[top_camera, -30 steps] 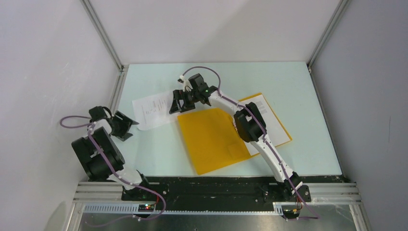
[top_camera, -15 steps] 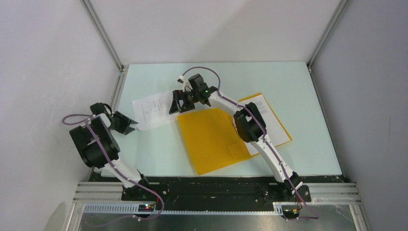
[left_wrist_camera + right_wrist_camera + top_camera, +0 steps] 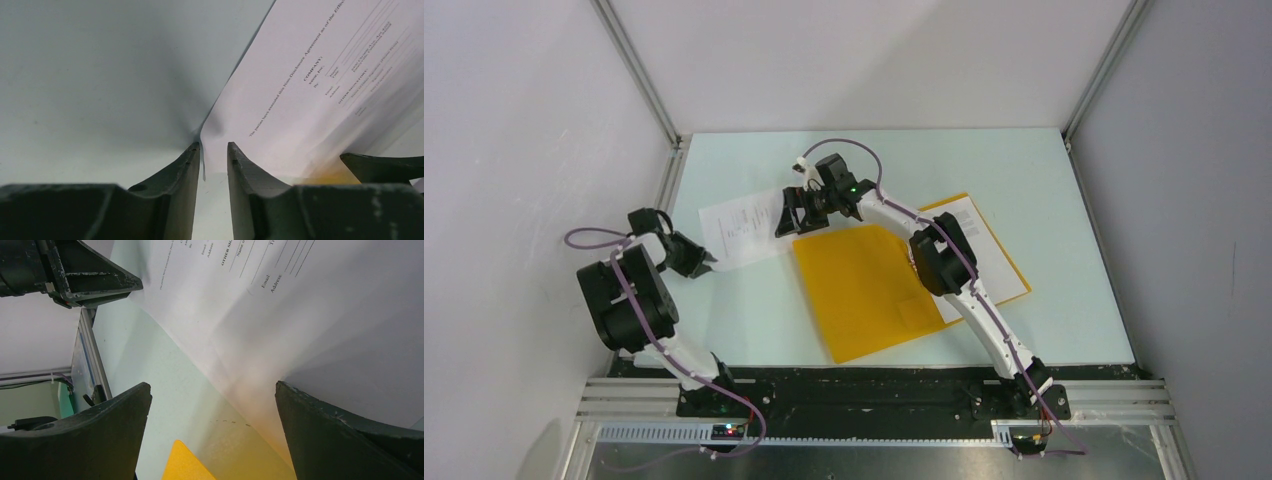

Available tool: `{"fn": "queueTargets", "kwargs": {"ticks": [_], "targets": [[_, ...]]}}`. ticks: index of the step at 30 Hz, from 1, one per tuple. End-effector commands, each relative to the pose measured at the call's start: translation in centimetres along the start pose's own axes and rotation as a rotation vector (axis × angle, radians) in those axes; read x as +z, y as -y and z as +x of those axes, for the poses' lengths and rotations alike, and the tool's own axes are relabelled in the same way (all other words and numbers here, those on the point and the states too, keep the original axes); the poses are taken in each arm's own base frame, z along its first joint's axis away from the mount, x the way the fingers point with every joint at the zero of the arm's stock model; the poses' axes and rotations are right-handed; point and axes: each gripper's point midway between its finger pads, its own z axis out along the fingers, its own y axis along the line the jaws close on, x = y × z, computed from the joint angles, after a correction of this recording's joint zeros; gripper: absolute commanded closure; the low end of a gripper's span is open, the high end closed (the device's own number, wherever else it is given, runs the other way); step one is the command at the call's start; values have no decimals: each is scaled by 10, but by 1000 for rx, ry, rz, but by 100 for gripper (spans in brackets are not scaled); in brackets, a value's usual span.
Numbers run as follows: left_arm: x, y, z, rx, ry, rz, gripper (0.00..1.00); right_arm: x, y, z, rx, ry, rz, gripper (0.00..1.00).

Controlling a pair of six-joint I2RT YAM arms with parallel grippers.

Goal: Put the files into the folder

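Note:
One printed white sheet of the files [image 3: 739, 230] lies on the pale table left of the folder [image 3: 864, 290], which is spread open and yellow. Another sheet [image 3: 976, 232] rests on the folder's right half. My left gripper [image 3: 707, 258] is at the loose sheet's near-left corner. In the left wrist view that corner of the sheet [image 3: 310, 90] stands curled up between the fingers of the left gripper [image 3: 213, 147], which are close together with a narrow gap showing. My right gripper [image 3: 789, 215] hovers wide open over the sheet's right end [image 3: 280, 315], above the folder's far-left corner [image 3: 187, 462].
Grey walls and aluminium posts [image 3: 639, 75] close in the table on three sides. A metal rail [image 3: 92, 355] runs along the table's left edge, close to the left arm. The right arm's body [image 3: 939, 260] stretches across the open folder.
The left gripper has moved right and forward to the sheet's corner, and its fingers have narrowed around it. The right arm and the folder have stayed still.

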Motion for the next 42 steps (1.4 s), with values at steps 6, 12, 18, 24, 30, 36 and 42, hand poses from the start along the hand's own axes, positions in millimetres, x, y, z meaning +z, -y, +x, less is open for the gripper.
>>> {"fn": "queueTargets", "kwargs": {"ticks": [6,12,18,24,30,36,42], "targets": [[-2,-20,10,11,-40,-115,93,6,-1,15,22,-39,3,1],[-26,12,-6,75,-11,-26,100,-12,-12,-9,-13,5,-16,1],[-76,90,-32,313,93,163,100,-81,-46,-77,-150,144,-94,1],[-118,166,-27,584,133,324,100,-174,-71,-128,-311,271,-111,1],[-175,256,-4,892,194,517,100,-246,-75,-155,-409,365,-81,0],[-223,321,53,1211,197,665,100,-294,-89,-163,-550,419,-97,2],[-262,359,135,1517,154,780,100,-322,-80,-150,-585,444,-103,1]]}}
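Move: The file lies flat just beneath the left hand's level, its middle about 11 cm ahead and 12 cm right, its near-left corner at the fingers. The open folder's middle is some 51 cm right and 4 cm back; the first file, on its right flap, is 62 cm right and 2 cm ahead. From the right hand, the loose file's middle is about 10 cm left, 4 cm ahead and 5 cm below. Left hand pinches the file's near-left corner, lifts about 35 cm and swings right; open right hand rises clear. ##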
